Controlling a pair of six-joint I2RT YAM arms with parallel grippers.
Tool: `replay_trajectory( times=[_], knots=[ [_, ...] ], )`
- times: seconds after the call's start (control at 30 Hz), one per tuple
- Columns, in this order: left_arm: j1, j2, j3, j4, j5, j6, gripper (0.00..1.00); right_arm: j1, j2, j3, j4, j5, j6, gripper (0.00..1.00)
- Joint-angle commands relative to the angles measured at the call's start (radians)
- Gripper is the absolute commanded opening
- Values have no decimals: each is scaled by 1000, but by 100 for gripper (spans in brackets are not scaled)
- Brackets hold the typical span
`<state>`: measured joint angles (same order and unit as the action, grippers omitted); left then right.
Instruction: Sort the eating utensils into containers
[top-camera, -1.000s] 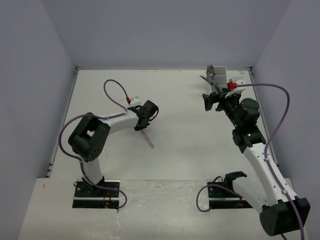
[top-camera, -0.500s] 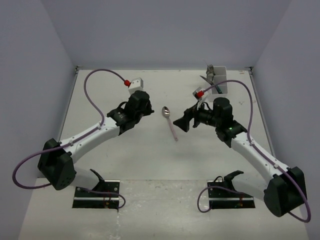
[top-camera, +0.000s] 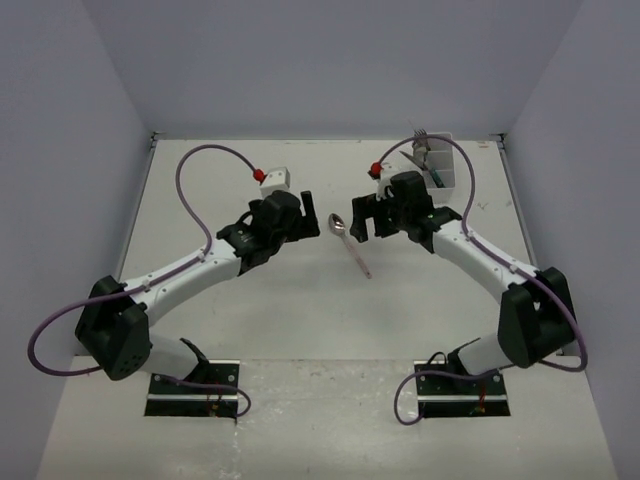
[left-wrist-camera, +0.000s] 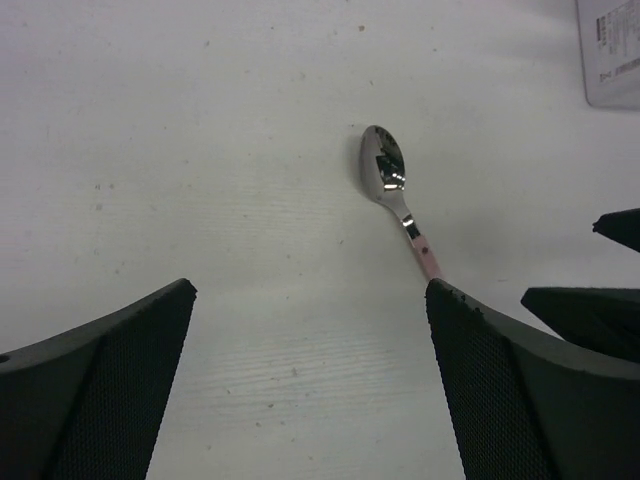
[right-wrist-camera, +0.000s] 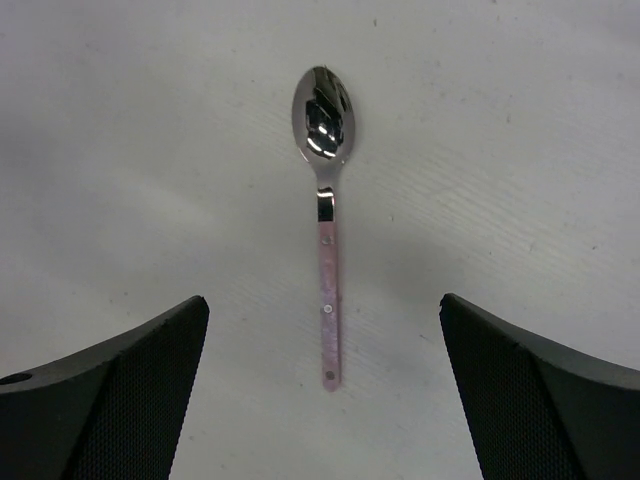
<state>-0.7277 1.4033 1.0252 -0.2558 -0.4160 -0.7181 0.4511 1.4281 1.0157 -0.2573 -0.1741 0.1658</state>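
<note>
A spoon (top-camera: 350, 247) with a shiny head and a pink handle lies flat on the white table between my two grippers. My left gripper (top-camera: 312, 215) is open just left of the spoon's head. In the left wrist view the spoon (left-wrist-camera: 385, 165) lies ahead and to the right of the left gripper (left-wrist-camera: 310, 385), whose jaws hold nothing. My right gripper (top-camera: 356, 220) is open just right of the spoon; its wrist view shows the spoon (right-wrist-camera: 329, 290) running between the spread fingers of the right gripper (right-wrist-camera: 325, 395), untouched. The white container (top-camera: 447, 158) stands at the back right.
A fork (top-camera: 422, 137) and a teal-handled utensil (top-camera: 437, 176) stick out of the container. Purple cables loop over both arms. Grey walls close off the table at the left, back and right.
The left gripper has opened beside the spoon, which now lies on the table slightly further right. The right arm has swung left and down, bringing its open gripper close to the spoon.
</note>
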Motion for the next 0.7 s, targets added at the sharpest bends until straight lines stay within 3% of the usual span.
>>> replay_trajectory(
  times=[0.0, 0.27, 0.53, 0.63, 0.67],
  knots=[
    [30, -23, -36, -3, 19, 25, 100, 11, 160, 101, -124, 80, -78, 99],
    [91, -92, -112, -10, -4, 14, 100, 61, 429, 302, -292, 148, -107, 97],
    [146, -139, -162, -8, -30, 25, 100, 121, 587, 399, -385, 219, -81, 83],
    [162, -147, -168, -8, -32, 29, 100, 129, 638, 445, -411, 229, -66, 46],
    [165, -148, -171, -10, -30, 28, 100, 132, 644, 454, -413, 228, -69, 21]
  ],
)
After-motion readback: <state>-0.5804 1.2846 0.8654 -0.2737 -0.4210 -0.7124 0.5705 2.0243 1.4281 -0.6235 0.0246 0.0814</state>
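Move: The pink-handled spoon lies almost under the open right hand, about 3 cm ahead, 3 cm to its left and 14 cm down, its bowl pointing forward and left. The white container stands some 21 cm ahead and 22 cm to the right of that hand, its middle about 10 cm below. From the left hand the spoon is roughly 13 cm to the right, 3 cm ahead and 16 cm down. The right fingers pinch the spoon's pink handle just behind the neck, after the hand sinks about 13 cm onto the spoon, drifting a little left, while its wrist tips some 30 degrees to point more steeply down; the fingers close late, near the bottom. The left hand, empty and open, backs away from the spoon about 8 cm to its left, sinking slightly. ##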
